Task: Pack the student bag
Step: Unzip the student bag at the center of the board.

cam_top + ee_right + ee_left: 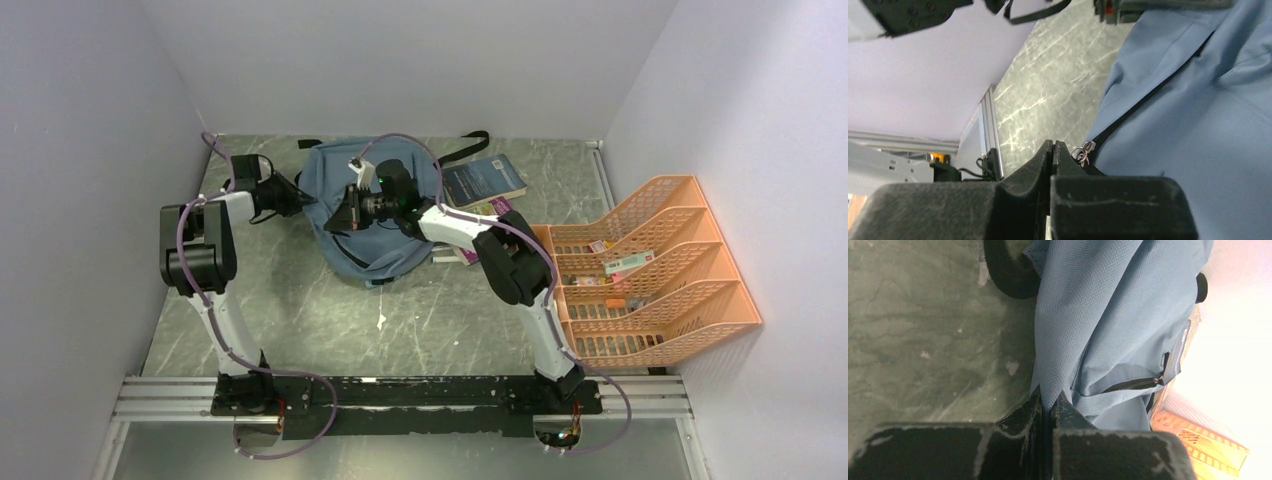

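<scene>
The student bag is a grey-blue backpack lying at the back middle of the table. My left gripper is at its left edge. In the left wrist view this gripper is shut on a pinched fold of the bag's fabric. My right gripper reaches over the bag's top from the right. In the right wrist view its jaws are pressed together next to a black zipper line, and the metal zipper pull is held between them.
A blue book and a purple book lie right of the bag. An orange mesh tray rack with small items stands at the right wall. A black strap curls off the bag's far side. Walls close in on three sides.
</scene>
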`<act>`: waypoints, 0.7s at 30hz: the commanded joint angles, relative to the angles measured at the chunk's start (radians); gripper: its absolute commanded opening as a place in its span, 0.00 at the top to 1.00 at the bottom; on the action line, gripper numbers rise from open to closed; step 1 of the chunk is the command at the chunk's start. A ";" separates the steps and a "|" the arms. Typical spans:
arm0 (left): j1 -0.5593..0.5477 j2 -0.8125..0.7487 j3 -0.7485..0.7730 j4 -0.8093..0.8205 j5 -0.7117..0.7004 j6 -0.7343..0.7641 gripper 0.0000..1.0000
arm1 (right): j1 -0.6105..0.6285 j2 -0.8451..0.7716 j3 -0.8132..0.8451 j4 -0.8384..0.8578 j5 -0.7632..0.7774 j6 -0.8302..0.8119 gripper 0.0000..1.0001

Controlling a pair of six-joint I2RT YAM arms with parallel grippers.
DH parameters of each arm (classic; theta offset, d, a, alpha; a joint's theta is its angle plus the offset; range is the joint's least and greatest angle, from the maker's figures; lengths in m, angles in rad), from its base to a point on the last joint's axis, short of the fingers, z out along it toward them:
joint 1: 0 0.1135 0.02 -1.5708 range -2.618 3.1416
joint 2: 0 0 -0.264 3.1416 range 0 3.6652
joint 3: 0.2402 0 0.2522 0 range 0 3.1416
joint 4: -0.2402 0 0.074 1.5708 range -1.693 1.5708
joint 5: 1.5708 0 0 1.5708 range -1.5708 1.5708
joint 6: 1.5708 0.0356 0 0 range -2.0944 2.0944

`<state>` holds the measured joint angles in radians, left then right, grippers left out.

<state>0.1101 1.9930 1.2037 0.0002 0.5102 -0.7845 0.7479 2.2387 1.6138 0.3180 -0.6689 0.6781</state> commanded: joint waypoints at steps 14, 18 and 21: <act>-0.006 0.058 0.084 0.050 0.009 0.079 0.90 | 0.010 -0.069 0.005 -0.178 0.026 -0.107 1.00; -0.015 -0.004 0.043 0.016 0.008 0.078 0.41 | -0.033 0.011 0.088 -0.158 0.064 -0.029 1.00; -0.012 -0.108 -0.039 -0.035 -0.049 0.086 0.20 | -0.056 0.070 0.139 -0.149 0.055 0.001 1.00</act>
<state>0.1028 2.0327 1.2339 0.0040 0.5190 -0.7193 0.7334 2.2250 1.6909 0.1673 -0.6388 0.6266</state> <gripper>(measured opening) 0.705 0.018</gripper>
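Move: Right at the right fingertips is the student bag's zipper pull. The bag's middle lies about 9 cm right of that hand, 5 cm ahead and 7 cm lower; the black buckle on the near edge is some 11 cm right, 13 cm back and 10 cm below. The left fingers already pinch the bag's left edge; from them the pull is about 7 cm back, 5 cm right and 6 cm higher, and the far black strap about 14 cm straight ahead, 4 cm lower. Drawing back towards the bag's near edge, the shut right fingers travel about 4 cm at the zipper, drifting a little right, then reverse and go forward some 5 cm, rising about 2 cm. The left hand keeps its pinch on the bag's edge while easing down 1.5 cm and slightly forward, then opens wide and lets the cloth go. ##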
